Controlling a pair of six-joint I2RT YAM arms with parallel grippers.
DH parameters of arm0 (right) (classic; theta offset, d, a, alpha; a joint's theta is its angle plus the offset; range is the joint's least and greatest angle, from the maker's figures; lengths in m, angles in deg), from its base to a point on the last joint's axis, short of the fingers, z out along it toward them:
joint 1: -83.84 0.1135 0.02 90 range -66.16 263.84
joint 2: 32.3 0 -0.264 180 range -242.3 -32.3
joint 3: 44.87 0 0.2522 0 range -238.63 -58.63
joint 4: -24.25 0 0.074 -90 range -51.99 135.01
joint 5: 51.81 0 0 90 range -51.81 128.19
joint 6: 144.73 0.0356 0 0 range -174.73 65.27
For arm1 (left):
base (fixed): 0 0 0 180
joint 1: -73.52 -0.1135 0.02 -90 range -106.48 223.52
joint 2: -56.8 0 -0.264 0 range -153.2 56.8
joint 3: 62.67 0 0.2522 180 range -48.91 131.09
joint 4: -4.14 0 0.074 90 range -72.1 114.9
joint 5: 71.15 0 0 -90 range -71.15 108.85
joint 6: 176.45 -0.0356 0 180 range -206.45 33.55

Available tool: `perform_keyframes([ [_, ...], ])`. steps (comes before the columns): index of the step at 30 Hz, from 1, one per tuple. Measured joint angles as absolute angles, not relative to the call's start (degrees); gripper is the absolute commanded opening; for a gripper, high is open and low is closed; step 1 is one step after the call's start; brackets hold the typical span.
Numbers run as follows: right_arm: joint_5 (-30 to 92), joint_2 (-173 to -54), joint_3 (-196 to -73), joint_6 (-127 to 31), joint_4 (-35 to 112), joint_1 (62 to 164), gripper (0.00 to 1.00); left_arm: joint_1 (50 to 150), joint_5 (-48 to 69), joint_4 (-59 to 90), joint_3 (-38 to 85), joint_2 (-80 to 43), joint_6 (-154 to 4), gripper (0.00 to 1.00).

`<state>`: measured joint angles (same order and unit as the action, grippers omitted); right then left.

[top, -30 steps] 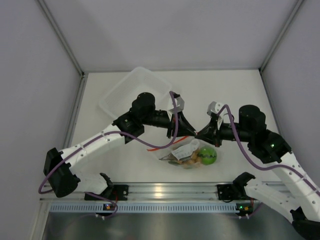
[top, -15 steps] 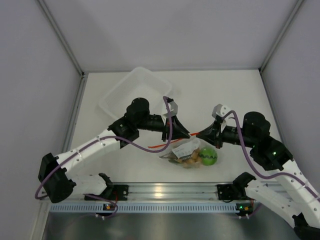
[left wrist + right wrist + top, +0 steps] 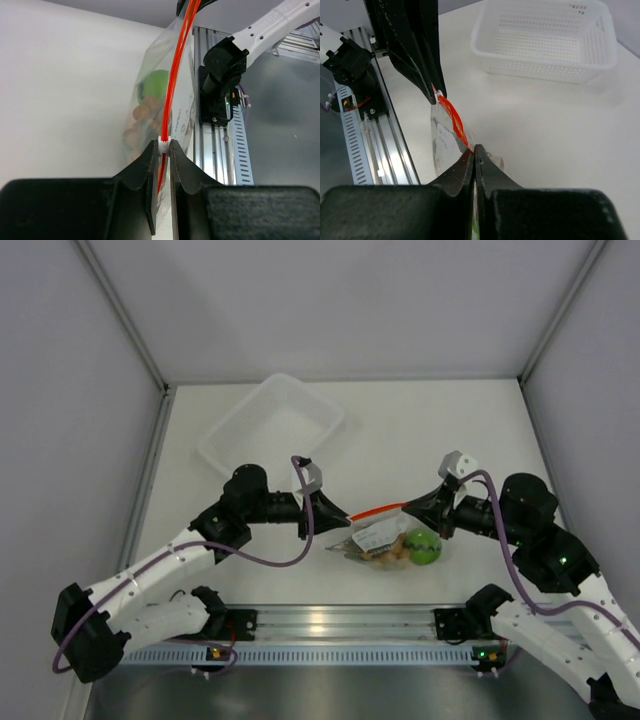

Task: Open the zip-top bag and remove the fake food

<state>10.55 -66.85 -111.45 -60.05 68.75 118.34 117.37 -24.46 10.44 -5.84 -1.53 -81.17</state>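
Note:
The clear zip-top bag (image 3: 378, 536) hangs between my two grippers, and its red-orange zip strip (image 3: 378, 510) is stretched straight between them. My left gripper (image 3: 335, 517) is shut on the small white slider (image 3: 164, 145) at the left end of the strip (image 3: 180, 65). My right gripper (image 3: 415, 508) is shut on the bag's edge (image 3: 451, 135) at the strip's other end (image 3: 454, 120). Fake food lies inside the bag: a green ball (image 3: 422, 546) and a cluster of tan-brown balls (image 3: 386, 555). In the left wrist view the green ball (image 3: 152, 85) and the tan balls (image 3: 144, 114) show through the plastic.
A clear rectangular plastic tray (image 3: 238, 420) stands at the back left, also seen as a perforated tray (image 3: 545, 65) in the right wrist view. The metal rail (image 3: 320, 620) with the arm bases runs along the near edge just below the bag.
My left arm has drawn back to the left and toward the near edge. The right gripper has shifted right. The red strip now runs taut between the two grippers.

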Motion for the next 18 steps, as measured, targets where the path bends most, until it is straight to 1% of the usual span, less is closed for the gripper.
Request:
perform_keyframes([
  [12,13.3,-61.3,-113.0,-60.2,73.7,118.3,0.0,111.4,-22.4,10.7,-14.7,7.2,-81.9,0.0],
  [18,15.5,-59.2,-115.3,-60.7,76.3,118.3,0.0,110.0,-22.4,10.6,-15.5,7.5,-81.9,0.0],
])
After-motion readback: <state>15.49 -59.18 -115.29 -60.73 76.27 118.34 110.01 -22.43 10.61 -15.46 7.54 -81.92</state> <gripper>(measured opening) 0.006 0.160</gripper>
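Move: My left fingers already hold the slider on the red zip, and the zip's left end lies only some 4 cm farther left and about 3 cm lower. Hanging in the bag some 11 cm below that hand are the brown balls, about 7 cm right and 2 cm back, and the green food, 14 cm right and 1 cm back. From my right hand, which keeps the zip's other end pinched, the slider is about 10 cm left and 3 cm back. With my left hand I drag the pinched slider left along the zip, about 4.5 cm, sinking some 3 cm and edging forward late while the hand turns 10 degrees or so counter-clockwise. My right hand keeps its pinch and draws the other end away, right, up and back, about 4.5 cm in all; neither grip changes. ##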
